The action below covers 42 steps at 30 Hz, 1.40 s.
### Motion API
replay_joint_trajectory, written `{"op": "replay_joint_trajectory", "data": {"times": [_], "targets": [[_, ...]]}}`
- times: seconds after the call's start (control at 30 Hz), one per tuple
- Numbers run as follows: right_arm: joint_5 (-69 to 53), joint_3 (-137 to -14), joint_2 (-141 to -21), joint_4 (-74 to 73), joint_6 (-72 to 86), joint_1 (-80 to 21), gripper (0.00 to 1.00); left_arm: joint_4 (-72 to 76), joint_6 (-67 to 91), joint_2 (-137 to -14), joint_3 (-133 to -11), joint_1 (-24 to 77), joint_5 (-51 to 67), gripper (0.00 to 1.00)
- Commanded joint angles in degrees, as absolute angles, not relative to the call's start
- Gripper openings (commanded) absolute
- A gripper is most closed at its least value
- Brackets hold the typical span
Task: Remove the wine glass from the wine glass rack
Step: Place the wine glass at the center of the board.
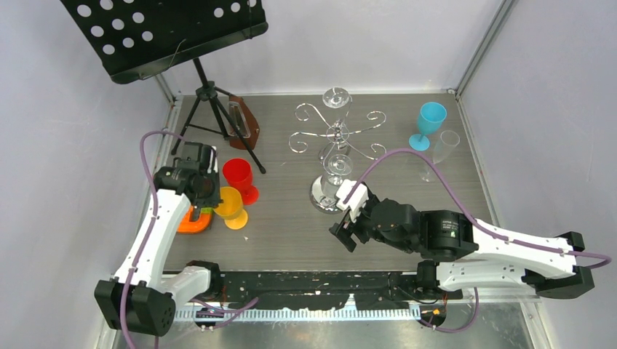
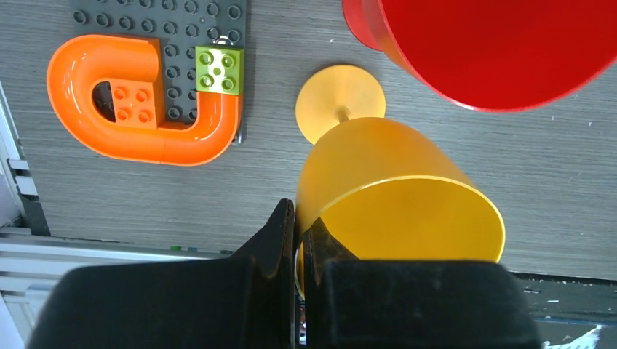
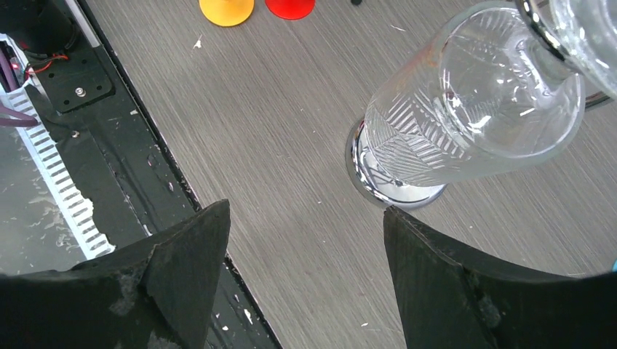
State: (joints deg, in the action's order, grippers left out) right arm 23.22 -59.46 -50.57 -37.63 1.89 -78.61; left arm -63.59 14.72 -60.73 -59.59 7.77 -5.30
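Note:
The chrome wine glass rack (image 1: 335, 136) stands mid-table on its round mirror base (image 3: 396, 190). One clear wine glass (image 1: 337, 169) hangs bowl-down from a near arm, and in the right wrist view this wine glass (image 3: 473, 109) is just beyond the fingers. A second clear glass (image 1: 336, 98) hangs on the far side. My right gripper (image 1: 344, 218) (image 3: 305, 225) is open and empty, raised beside the rack. My left gripper (image 1: 211, 198) (image 2: 300, 233) is shut on the rim of a yellow goblet (image 2: 396, 196), one finger inside the cup and one outside.
A red goblet (image 1: 240, 178) stands next to the yellow one, with an orange toy track (image 2: 138, 102) on a grey studded plate nearby. A black music stand (image 1: 185, 36) rises at the back left. A blue goblet (image 1: 429, 120) and a clear flute (image 1: 444, 149) stand back right.

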Motion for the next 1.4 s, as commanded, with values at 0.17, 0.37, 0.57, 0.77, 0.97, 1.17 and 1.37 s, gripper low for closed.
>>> {"op": "replay_joint_trajectory", "data": {"times": [0.17,0.37,0.57,0.77,0.97,1.17,1.37], "targets": [[24.22,-58.47,-49.28,-34.27,3.04,-78.33,0.83,-61.19,13.87,-63.49,-62.14,7.91,-6.83,0.27],[25.01,-61.48,-50.14,-35.78,2.62,-78.07,0.84,-62.13,13.49,-62.89,-63.85,7.91,-7.23,0.43],[26.07,-68.41,-51.59,-41.13,2.92,-78.02,0.84,-63.76,12.92,-60.58,-66.25,7.91,-8.06,0.5],[29.74,-75.18,-52.19,-45.0,4.11,-78.0,0.84,-65.2,12.82,-56.54,-69.79,8.07,-8.29,0.55],[36.74,-84.78,-55.11,-49.1,6.82,-76.29,0.84,-66.03,11.61,-53.44,-73.78,9.97,-4.11,0.59],[32.66,-92.47,-60.42,-50.26,10.94,-66.81,0.8,-64.51,11.21,-51.51,-76.4,14.39,2.17,0.62],[31.35,-96.09,-65.91,-46.84,13.28,-60.56,0.79,-59.62,10.81,-48.02,-76.33,17.34,16.64,0.69]]}}
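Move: The left hand pinches the yellow glass by its rim wall; the glass's middle is about 4 cm to its right, level fore-and-aft and 6 cm below. The red glass stands some 7 cm ahead and 7 cm to the right, the orange block about 10 cm to the left, level fore-and-aft. The open right hand has the near clear glass on the rack roughly 14 cm ahead, 1 cm left and about level in height, with the rack's post 8 cm beyond that glass and 2 cm farther left. The left hand eases the yellow glass down less than 1 cm onto the board, opens to let go of its rim wall, then rises clear by about 13 cm, its fingers tilting forward and up, and near the end swings some 6 cm to the right while turning clockwise. The right hand waits, then climbs about 14 cm with its fingers still wide open, reaching forward towards the top of the rack as it nears the end of the climb, drifting a little right and turning some 25 degrees clockwise to face the rack more squarely. ##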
